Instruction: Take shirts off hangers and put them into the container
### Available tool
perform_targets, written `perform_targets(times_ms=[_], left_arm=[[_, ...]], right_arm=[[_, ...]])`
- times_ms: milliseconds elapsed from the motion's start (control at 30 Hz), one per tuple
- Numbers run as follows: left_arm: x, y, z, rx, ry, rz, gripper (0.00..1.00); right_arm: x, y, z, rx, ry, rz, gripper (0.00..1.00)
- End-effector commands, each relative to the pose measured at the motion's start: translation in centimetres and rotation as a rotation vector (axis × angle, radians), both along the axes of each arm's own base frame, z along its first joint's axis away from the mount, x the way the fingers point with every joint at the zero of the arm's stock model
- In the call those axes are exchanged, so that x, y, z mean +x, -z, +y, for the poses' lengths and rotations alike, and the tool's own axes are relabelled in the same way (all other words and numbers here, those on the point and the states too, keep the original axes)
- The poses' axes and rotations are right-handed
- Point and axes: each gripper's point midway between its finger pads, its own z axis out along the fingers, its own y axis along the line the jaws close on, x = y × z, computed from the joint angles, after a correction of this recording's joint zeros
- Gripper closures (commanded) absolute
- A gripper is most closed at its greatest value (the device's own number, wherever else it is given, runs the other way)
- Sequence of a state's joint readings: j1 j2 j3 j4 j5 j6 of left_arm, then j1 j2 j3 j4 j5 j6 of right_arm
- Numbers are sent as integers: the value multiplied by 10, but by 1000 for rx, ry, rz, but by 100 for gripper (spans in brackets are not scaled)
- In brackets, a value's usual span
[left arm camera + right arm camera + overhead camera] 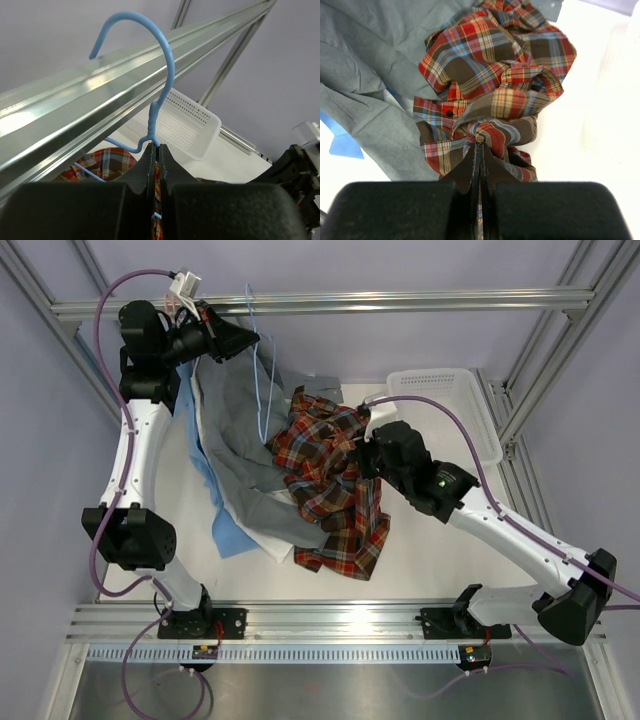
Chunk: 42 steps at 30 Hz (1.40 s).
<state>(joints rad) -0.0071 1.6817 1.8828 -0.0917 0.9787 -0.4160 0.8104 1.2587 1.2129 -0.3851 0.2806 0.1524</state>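
Observation:
My left gripper [254,342] is raised at the back left, shut on the neck of a light blue wire hanger [257,375]. In the left wrist view its hook [166,55] curves up in front of the rail, above the gripper [159,148]. The plaid shirt [330,470] lies crumpled mid-table, off the hanger. My right gripper [360,456] is shut on a bunched fold of it [492,55], seen at the gripper [479,141] in the right wrist view. A grey shirt [235,430], a white one [262,532] and a light blue one [224,532] lie layered to the left. The white container [445,400] stands at the back right.
An aluminium rail [400,302] crosses the back of the workspace, close behind the hanger hook. Slanted frame posts [545,370] stand right of the container. The grey shirt [370,60] spreads left of the plaid in the right wrist view.

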Motion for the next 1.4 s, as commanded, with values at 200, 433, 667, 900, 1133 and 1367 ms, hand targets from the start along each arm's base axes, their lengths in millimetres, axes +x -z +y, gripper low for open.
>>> perform_targets(times_ms=[200, 433, 667, 900, 1133, 1367], left_arm=[[0, 29, 6, 1, -46, 53, 100], [0, 43, 9, 20, -73, 69, 74], [-4, 44, 16, 47, -125, 74, 35], [-12, 46, 16, 53, -129, 71, 19], [-23, 33, 19, -14, -18, 22, 16], [-31, 14, 8, -79, 107, 3, 16]], right_arm=[[3, -88, -30, 56, 86, -175, 100], [3, -101, -37, 76, 95, -194, 100], [3, -111, -42, 76, 103, -209, 100], [4, -116, -50, 69, 114, -216, 100], [1, -119, -54, 77, 113, -223, 100], [3, -116, -54, 66, 116, -218, 100]])
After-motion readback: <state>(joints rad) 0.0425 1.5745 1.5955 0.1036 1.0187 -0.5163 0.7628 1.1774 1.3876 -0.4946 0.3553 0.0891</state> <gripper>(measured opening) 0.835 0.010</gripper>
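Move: The left gripper holds the blue hanger by its neck. The rail lies about 4 cm ahead of this hand, level sideways and 2 cm higher, with the pink hangers on it some 18 cm to the left; the grey shirt hangs about 22 cm below, level fore and aft. From the right hand, which grips the plaid shirt, the white container lies roughly 20 cm ahead, 25 cm to the right and 23 cm down. Bring the left gripper down about 3 cm with a touch forward to set the hanger's hook over the rail, then open the fingers wide to let go of the neck, easing left and slightly lower before drawing back. Meanwhile, keep the right fingers shut on the plaid shirt, raise it some 8 cm, tipping the fingers up slightly, and carry it about 4 cm to the right. ##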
